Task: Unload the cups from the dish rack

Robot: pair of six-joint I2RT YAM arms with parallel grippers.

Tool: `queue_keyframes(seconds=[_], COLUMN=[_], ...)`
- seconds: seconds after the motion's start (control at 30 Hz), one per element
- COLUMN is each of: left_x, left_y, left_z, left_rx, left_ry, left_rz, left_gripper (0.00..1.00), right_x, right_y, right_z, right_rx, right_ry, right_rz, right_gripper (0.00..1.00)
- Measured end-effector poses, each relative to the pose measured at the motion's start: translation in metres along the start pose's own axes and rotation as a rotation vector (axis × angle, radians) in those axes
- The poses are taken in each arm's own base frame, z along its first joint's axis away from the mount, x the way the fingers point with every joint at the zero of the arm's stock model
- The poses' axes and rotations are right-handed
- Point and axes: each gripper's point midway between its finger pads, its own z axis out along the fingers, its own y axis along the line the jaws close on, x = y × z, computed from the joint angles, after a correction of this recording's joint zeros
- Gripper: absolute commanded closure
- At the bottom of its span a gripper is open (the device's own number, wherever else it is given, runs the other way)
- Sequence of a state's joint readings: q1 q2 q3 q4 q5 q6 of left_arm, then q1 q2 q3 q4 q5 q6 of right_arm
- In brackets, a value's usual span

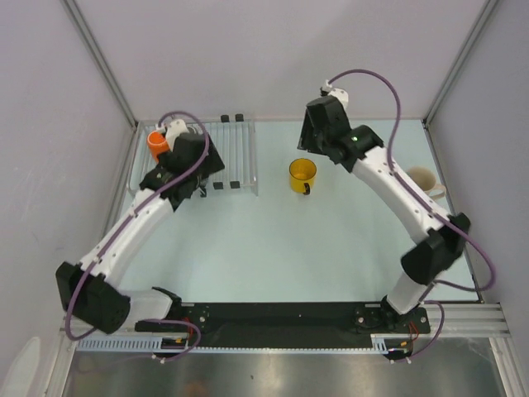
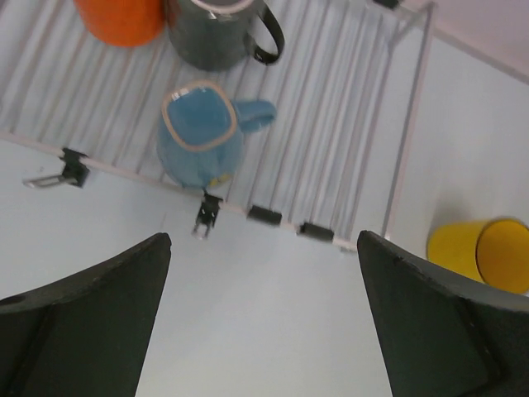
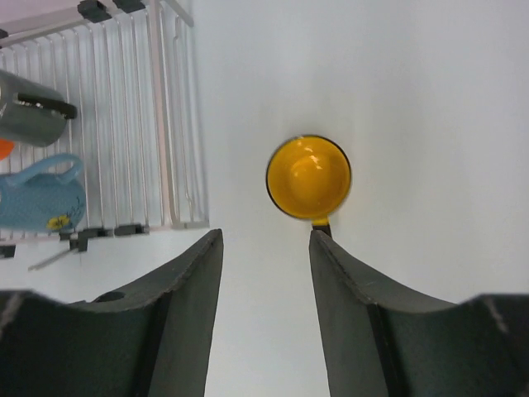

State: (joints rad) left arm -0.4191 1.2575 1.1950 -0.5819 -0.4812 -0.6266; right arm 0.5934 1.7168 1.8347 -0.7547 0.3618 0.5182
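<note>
The yellow cup stands upright on the table, right of the dish rack, with its handle pointing at my right gripper. That gripper is open, with nothing between its fingers, high above the table. In the rack lie a light blue cup, a dark grey cup and an orange cup. My left gripper is wide open and empty, over the table just before the rack's near edge. A cream cup stands at the far right.
The right half of the dish rack shows only bare bars. Small black clips line its near edge. Enclosure walls rise close behind and beside the table.
</note>
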Motion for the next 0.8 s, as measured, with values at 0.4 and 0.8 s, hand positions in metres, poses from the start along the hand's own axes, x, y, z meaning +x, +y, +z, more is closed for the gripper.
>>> queue_keyframes(seconds=[0.4,0.8], left_x=[-0.071,-0.063], left_y=[0.065,0.107], left_z=[0.092,0.164], left_rx=[-0.327,-0.460], left_ry=[0.003,0.052], left_rz=[-0.123,-0.125], left_gripper=[0.00,0.00], right_x=[0.032,0.067], right_y=[-0.037,-0.032], right_z=[-0.081,-0.091], right_rx=[-0.119,-0.257], right_ry=[-0.117,-0.147], right_rz=[0.014,-0.007], right_gripper=[0.48,0.46])
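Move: The orange cup in the rack lies about 21 cm ahead of the left hand, 17 cm to its left and 15 cm below. The grey cup is level with the orange one and some 9 cm right of it; the blue cup sits 11 cm right of the orange cup and 10 cm nearer. From the right hand, the orange cup is roughly 48 cm left and 15 cm ahead, while the released yellow cup stands 4 cm ahead, 3 cm left and 25 cm below. Heading for the orange cup, the wide-open left hand sweeps forward and left by nearly 20 cm, touching nothing at the end, then increasingly sinks too, ending about 6 cm lower; its wrist turns some 25 degrees counter-clockwise and tips down slightly. The right hand, fingers still half open, draws back about 11 cm from above the yellow cup, drifting a little right. ##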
